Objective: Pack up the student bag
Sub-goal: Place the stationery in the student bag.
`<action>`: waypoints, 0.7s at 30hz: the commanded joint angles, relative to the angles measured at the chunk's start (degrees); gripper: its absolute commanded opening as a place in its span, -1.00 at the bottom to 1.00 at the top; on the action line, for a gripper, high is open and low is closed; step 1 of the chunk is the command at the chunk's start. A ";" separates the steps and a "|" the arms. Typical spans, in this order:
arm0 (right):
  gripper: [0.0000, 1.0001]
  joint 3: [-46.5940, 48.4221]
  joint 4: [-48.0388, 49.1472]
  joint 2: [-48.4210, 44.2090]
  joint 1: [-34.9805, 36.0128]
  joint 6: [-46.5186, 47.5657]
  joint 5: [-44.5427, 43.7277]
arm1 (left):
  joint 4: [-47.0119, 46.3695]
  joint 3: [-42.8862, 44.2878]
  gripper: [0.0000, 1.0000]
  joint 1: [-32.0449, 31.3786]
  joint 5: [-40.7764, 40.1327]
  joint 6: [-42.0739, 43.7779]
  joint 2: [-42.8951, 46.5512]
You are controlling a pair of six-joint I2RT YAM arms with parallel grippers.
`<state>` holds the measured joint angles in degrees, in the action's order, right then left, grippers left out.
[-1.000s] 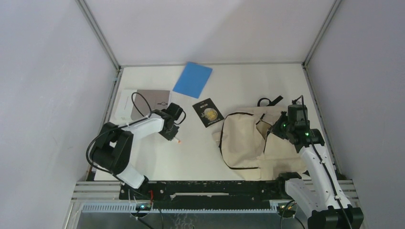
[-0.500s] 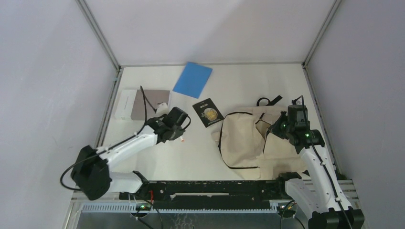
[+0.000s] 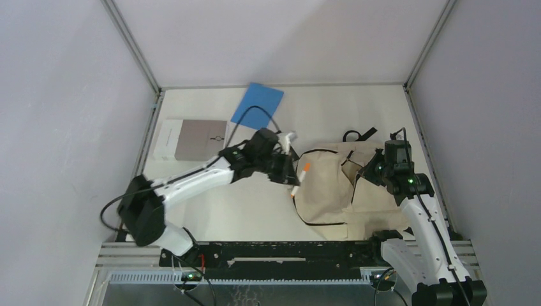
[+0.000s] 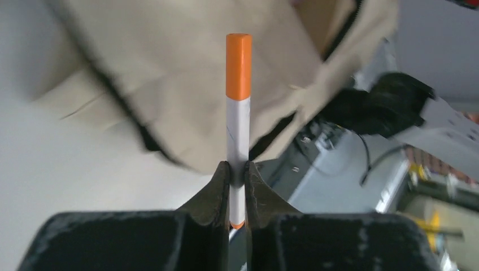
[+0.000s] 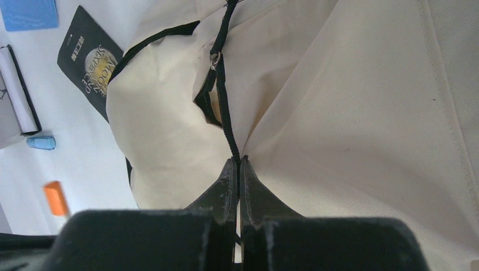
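The student bag (image 3: 328, 188), cream with black zipper lines, lies at the right of the table. My left gripper (image 3: 290, 173) is shut on a white marker with an orange cap (image 3: 301, 178) and holds it over the bag's left edge. In the left wrist view the marker (image 4: 238, 113) sticks out from the left gripper (image 4: 238, 172) towards the bag (image 4: 169, 68). My right gripper (image 5: 238, 164) is shut on the bag's black zipper edge (image 5: 229, 130), holding the fabric up beside a small gap. In the top view the right gripper (image 3: 371, 171) sits over the bag's middle.
A blue notebook (image 3: 257, 106) lies at the back. A grey and white booklet (image 3: 191, 139) lies at the left. A black booklet with a gold emblem (image 5: 87, 53) lies next to the bag. The bag's black strap loop (image 3: 359, 134) lies behind it.
My left arm has swung right across the table with the marker, from the left-centre to the bag's left edge. The right arm and bag have not moved.
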<state>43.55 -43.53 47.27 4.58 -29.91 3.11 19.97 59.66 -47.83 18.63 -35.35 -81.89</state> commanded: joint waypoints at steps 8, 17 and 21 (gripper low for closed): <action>-1.00 0.82 2.44 -1.82 0.43 -0.91 0.62 | -4.45 25.82 -1.00 -7.79 22.00 -4.14 -25.35; -1.00 0.83 2.19 -2.10 0.42 -0.85 0.71 | -2.15 41.92 -1.00 -7.63 20.91 -7.06 -39.49; -1.00 0.83 1.96 -2.26 0.52 -1.12 0.88 | -0.14 49.64 -1.00 -7.60 21.16 -7.96 -45.92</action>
<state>43.55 -44.21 46.17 4.60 -29.98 3.20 18.55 101.10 -55.70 38.26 -41.76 -124.14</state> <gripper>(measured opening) 0.008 0.123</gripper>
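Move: The left hand holds the white marker by its lower part, orange cap foremost. The bag's opening lies about 20 cm to its right, 4 cm ahead and 6 cm lower; the right gripper's fingertips are some 23 cm right and 3 cm ahead, and the black book roughly 11 cm ahead, 6 cm left, 15 cm below. From the right hand, pinching the bag's zipper edge, the opening is only about 3 cm left, 2 cm ahead and slightly below. Still pinching the marker, the left hand sweeps about 18 cm to the right over the bag to its opening, bowing some 4 cm back towards the base and forward again, turning roughly 20 degrees clockwise and sinking a little near the end to bring the cap under the zipper edge. The right hand stays put and keeps its pinch on that edge. ##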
